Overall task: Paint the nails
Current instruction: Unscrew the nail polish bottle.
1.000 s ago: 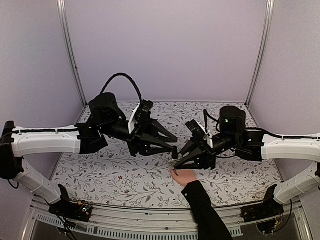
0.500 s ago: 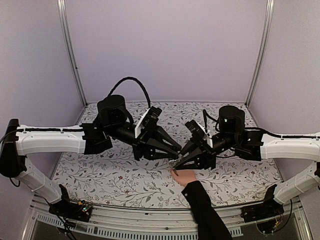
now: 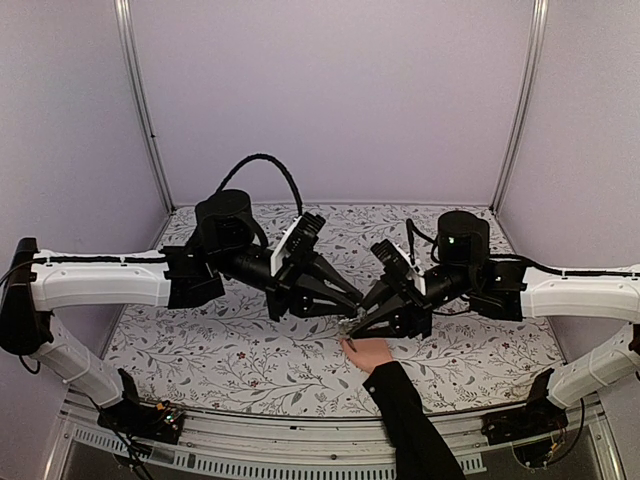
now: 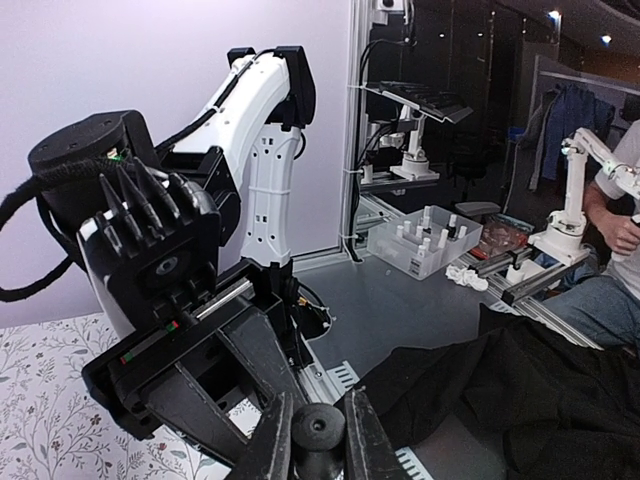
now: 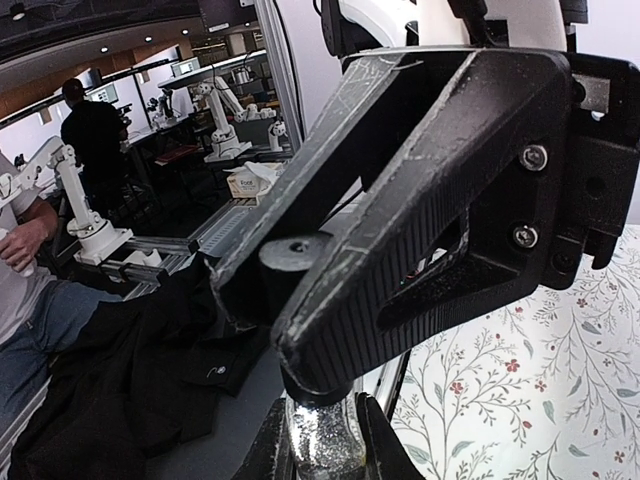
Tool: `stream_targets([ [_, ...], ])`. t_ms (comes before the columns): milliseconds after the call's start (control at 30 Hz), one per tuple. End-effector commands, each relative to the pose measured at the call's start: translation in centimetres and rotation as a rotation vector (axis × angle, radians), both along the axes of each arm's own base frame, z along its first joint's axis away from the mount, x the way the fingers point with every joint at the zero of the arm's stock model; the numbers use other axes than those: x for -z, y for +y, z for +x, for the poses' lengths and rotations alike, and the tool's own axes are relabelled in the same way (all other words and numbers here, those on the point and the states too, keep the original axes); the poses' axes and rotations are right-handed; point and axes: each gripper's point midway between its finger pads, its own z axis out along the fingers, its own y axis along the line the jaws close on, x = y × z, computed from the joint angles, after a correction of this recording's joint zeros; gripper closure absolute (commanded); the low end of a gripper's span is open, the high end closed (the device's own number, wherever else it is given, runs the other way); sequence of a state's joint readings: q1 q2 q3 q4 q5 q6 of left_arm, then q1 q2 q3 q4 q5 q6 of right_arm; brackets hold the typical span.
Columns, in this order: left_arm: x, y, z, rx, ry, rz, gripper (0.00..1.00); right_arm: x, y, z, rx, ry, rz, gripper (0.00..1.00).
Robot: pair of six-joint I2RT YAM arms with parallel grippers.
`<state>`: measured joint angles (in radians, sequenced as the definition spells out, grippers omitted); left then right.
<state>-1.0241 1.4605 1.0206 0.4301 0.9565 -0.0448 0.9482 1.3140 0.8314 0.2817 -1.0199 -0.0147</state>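
A small glittery bottle (image 5: pixel 322 448) stands upright between the fingers of my right gripper (image 5: pixel 322 440), which is shut on its glass body. My left gripper (image 4: pixel 318 432) reaches in from the left and is shut on the bottle's black cap (image 4: pixel 318 425). In the top view both grippers meet at mid-table, left (image 3: pixel 353 300) above right (image 3: pixel 350 324). Just below them a light-skinned hand (image 3: pixel 372 354) with a black sleeve (image 3: pixel 410 420) lies flat on the cloth. Its nails are too small to make out.
A flowered cloth (image 3: pixel 230 350) covers the table. Metal frame posts (image 3: pixel 140 100) stand at the back corners, with lilac walls behind. The sleeved arm enters over the near edge, right of centre, between the two arm bases.
My left arm has swung right toward the bottle, and its jaws have shut round the cap. The right gripper and the hand have stayed still.
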Motion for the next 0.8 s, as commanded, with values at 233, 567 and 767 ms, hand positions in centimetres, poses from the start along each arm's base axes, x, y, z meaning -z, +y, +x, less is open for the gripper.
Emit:
stream_targets([
  [233, -0.1, -1.0, 3.1, -0.212, 0.014, 0.016, 1.0, -1.4, 0.3, 3.4, 0.208, -0.009, 0.003, 1.0],
  [567, 0.3, -1.2, 5.2, -0.344, 0.02, 0.025, 1.0, -1.3, 0.0, 7.5, 0.444, -0.021, -0.024, 1.0],
  [767, 1.0, -1.2, 8.4, -0.523, 0.046, 0.04, 1.0, -1.3, -0.7, 10.6, 0.636, -0.045, -0.041, 1.0],
])
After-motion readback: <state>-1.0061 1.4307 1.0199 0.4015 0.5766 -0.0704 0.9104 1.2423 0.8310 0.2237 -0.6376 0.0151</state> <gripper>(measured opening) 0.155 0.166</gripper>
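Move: Between the left fingers already sits the black cap, with the glass body of the nail polish bottle about 4 cm straight below. The right fingers already hold that glass body, and from them the cap is about 4 cm straight above. The person's hand lies flat on the table, roughly 6 cm ahead of the right fingers, 3 cm to their right and 25 cm below. Twisting the cap against the bottle, both arms swing their wrists opposite ways while travelling forward together about 7 cm, slowly at first and then faster. The left hand keeps its pinch on the cap and turns some 25 degrees counter-clockwise; the right keeps gripping the glass and turns about as much clockwise. ##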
